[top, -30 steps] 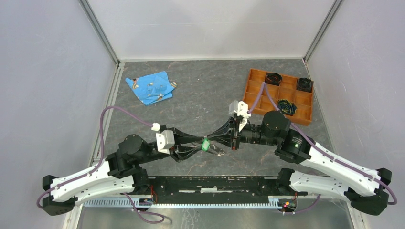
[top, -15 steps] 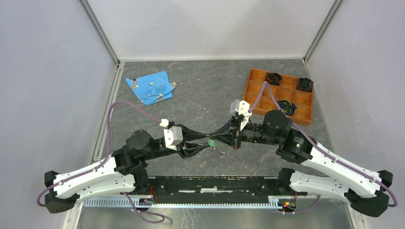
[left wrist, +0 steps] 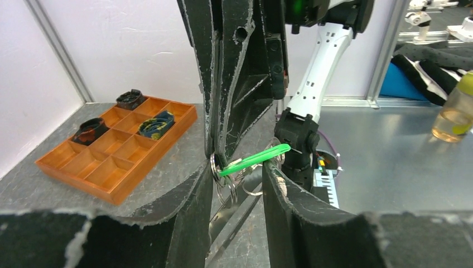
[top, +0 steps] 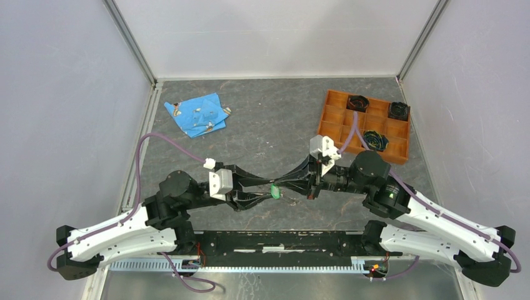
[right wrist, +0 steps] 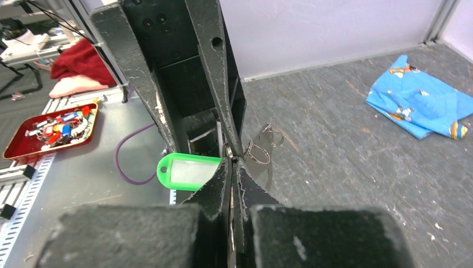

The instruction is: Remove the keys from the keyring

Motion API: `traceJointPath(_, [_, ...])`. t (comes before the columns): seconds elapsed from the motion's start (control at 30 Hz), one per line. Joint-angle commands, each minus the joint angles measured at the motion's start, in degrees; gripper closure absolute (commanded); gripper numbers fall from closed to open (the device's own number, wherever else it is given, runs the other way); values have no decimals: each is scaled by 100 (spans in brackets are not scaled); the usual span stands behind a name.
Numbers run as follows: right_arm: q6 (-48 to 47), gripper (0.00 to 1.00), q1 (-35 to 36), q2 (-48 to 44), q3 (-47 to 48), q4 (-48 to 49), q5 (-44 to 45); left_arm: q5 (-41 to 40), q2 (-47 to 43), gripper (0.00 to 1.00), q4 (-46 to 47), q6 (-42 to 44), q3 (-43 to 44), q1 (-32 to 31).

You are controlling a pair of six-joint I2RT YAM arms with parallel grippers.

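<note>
Both grippers meet fingertip to fingertip above the middle of the table. My right gripper (right wrist: 231, 162) is shut on a thin metal loop, the keyring (left wrist: 215, 167). More small wire rings (right wrist: 262, 146) hang beside it. A green key tag (left wrist: 254, 159) bridges the gap between the parted fingers of my left gripper (left wrist: 240, 167), touching both, and its flat face shows from above (top: 274, 190). I can make out silvery key blades at the grippers. A blue cloth (top: 197, 115) with a printed pattern lies at the back left.
An orange compartment tray (top: 337, 115) stands at the back right and holds dark coiled objects (top: 375, 140). The enclosure's grey walls stand on three sides. Purple cables loop from both wrists. The arm bases and a black rail run along the near edge.
The green tag still shows its flat face as seen from above. My right wrist has shifted slightly right and rotated. My left wrist moved forward, then eased back a little.
</note>
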Motion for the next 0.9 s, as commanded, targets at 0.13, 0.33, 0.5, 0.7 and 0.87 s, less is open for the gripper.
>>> traceJointPath(0.13, [287,99,27,-444,-429,1788,-79,750,-86,55,-169,-132,171,-82])
traceJointPath(0.33, [467,99,21,-648,-692,2277,-52,752,-129,55,-259,-97,198,-84])
traceJointPath(0.5, [473,99,29,-675,-719,2273,-100,561,-290,56,-230,-51,200,-81])
traceJointPath(0.7, [441,99,28,-680,-721,2255,-208,234,-599,56,-173,-39,193,-78])
traceJointPath(0.87, [394,99,29,-632,-741,2261,-339,-69,-620,54,14,-234,186,-84])
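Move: The keyring is pinched in the closed right fingers, right at that hand's point; from the left hand, which hangs half open beside it, it lies about 3 cm to the right, some 2 cm ahead and 1 cm higher. The green tag sticks out about 3 cm straight back of the ring, level with it. The grey plate with its small rings hangs straight below the keyring, its middle roughly 4 cm down. The keyring stays pinched in the shut right fingers and is carried up about 5 cm, some 2 cm back and a little to the right, as that hand tips its fingertips upward by 15 degrees. Beside it the left hand, still half open and empty, first slides back about 2 cm, then draws away leftward and up by 2 to 3 cm, its fingers ending clear of the green tag. ##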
